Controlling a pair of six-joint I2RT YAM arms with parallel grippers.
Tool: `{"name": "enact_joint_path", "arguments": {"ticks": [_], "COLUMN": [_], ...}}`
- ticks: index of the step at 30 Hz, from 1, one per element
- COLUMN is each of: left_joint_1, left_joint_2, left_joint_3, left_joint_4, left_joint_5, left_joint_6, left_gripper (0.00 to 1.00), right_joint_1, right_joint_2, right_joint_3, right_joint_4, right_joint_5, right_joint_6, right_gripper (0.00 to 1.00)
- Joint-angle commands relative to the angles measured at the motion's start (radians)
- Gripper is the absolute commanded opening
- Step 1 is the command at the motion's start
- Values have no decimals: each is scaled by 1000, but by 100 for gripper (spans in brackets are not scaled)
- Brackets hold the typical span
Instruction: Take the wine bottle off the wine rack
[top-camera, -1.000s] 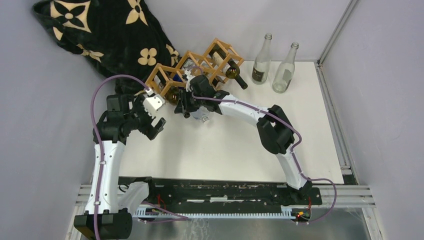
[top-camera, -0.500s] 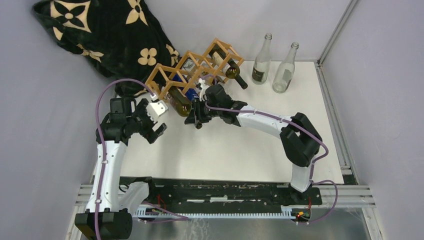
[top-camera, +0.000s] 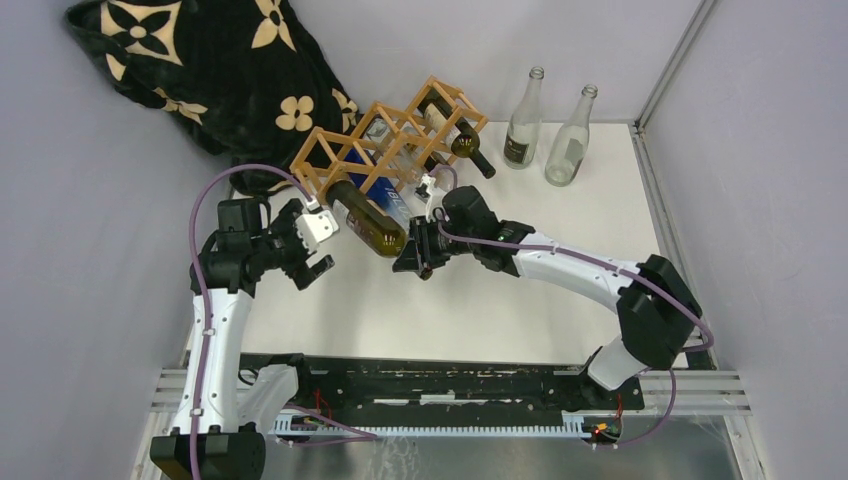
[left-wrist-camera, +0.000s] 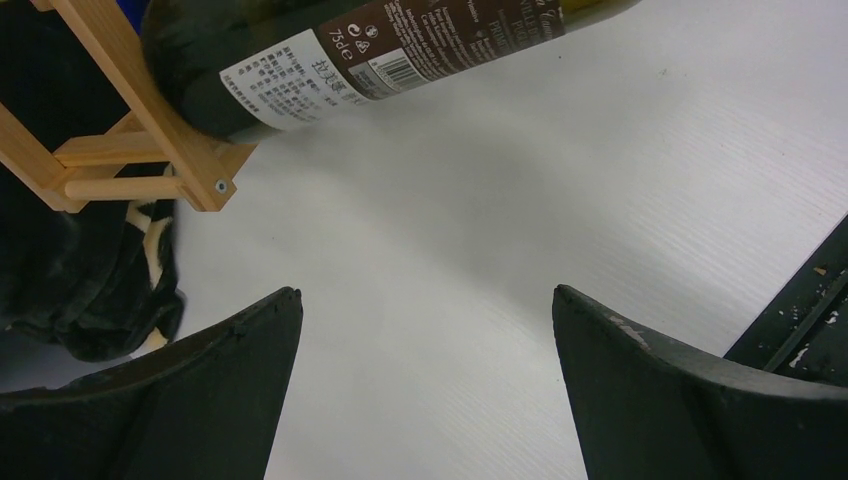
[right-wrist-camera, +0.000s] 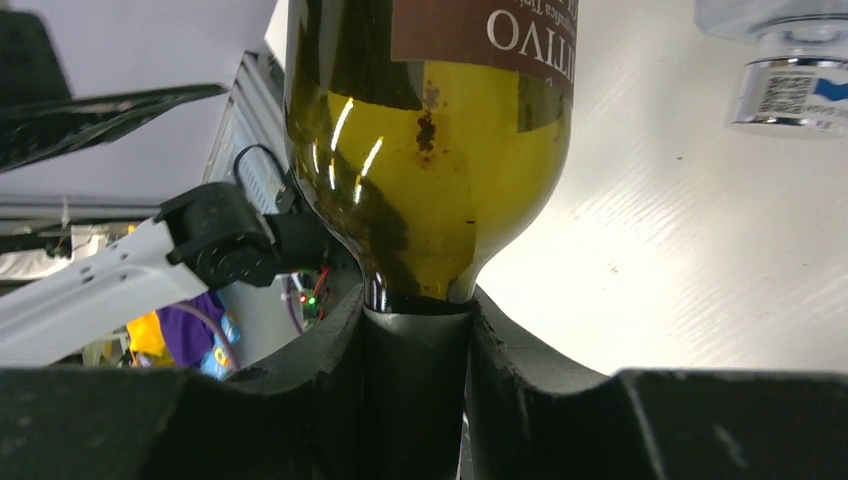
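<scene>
The wooden wine rack (top-camera: 340, 152) lies at the back of the table against a black cloth. A dark green wine bottle (top-camera: 366, 220) with a brown label sticks out of its leftmost cell, most of its body drawn out. My right gripper (top-camera: 416, 250) is shut on the bottle's neck; the right wrist view shows the neck (right-wrist-camera: 415, 350) clamped between both fingers. My left gripper (top-camera: 318, 255) is open and empty, just left of the bottle. In the left wrist view the bottle (left-wrist-camera: 400, 55) and a rack corner (left-wrist-camera: 150, 150) lie ahead of the open gripper (left-wrist-camera: 425, 390).
Another dark bottle (top-camera: 470, 150) and a clear bottle (top-camera: 400, 190) rest in the rack. Two empty clear bottles (top-camera: 524, 120) (top-camera: 568, 135) stand upright at the back right. The black flowered cloth (top-camera: 200, 70) fills the back left corner.
My right gripper has pulled the wine bottle by its neck toward the front right, out of the rack cell. The left gripper stayed nearly in place beside the rack.
</scene>
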Motion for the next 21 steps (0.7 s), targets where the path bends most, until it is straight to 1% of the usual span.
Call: {"name": "enact_joint_path", "arguments": {"ticks": [1,5,15,21], "left_joint_1": [4,4,3,2], "left_joint_2": [-4,1,-29,-77], "left_joint_3": [-3,0,4,-45], "left_joint_4": [22,15,2,-102], "left_joint_5": [68,91,144,187], "left_joint_6": [78,106,227,501], "left_gripper": [100,100,100,100], "right_joint_1": [12,15,34,74], "right_joint_2": [-124,-139,-122,-85], "right_joint_3": [14,12,54,138], "right_joint_4": [187,164,28,-55], "right_joint_5": [-93,-134,-179,-215], "right_joint_6": [-54,-68,-171,-248], "right_gripper": [0,0,0,0]}}
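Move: The wine bottle, its neck already in the right gripper, lies nearly level across the gap, its middle about 14 cm right and 4 cm ahead of the open left gripper, some 3 cm lower. The wine rack's left end is 16 cm ahead, 2 cm right and 12 cm below the left gripper; the blue bottle is 12 cm ahead, 14 cm right, also 12 cm below. From the right gripper, the left gripper is 20 cm left, 2 cm ahead and 3 cm above. Keep the right gripper's hold on the neck and draw the bottle back about 5 cm from the rack, lifting it nearly 3 cm early on, then sinking most of that again, while turning counter-clockwise so its base swings towards the left gripper. Ease the wide-open left gripper 2 cm right and slightly up, turning clockwise about 15 degrees and tipping up to face the bottle. ##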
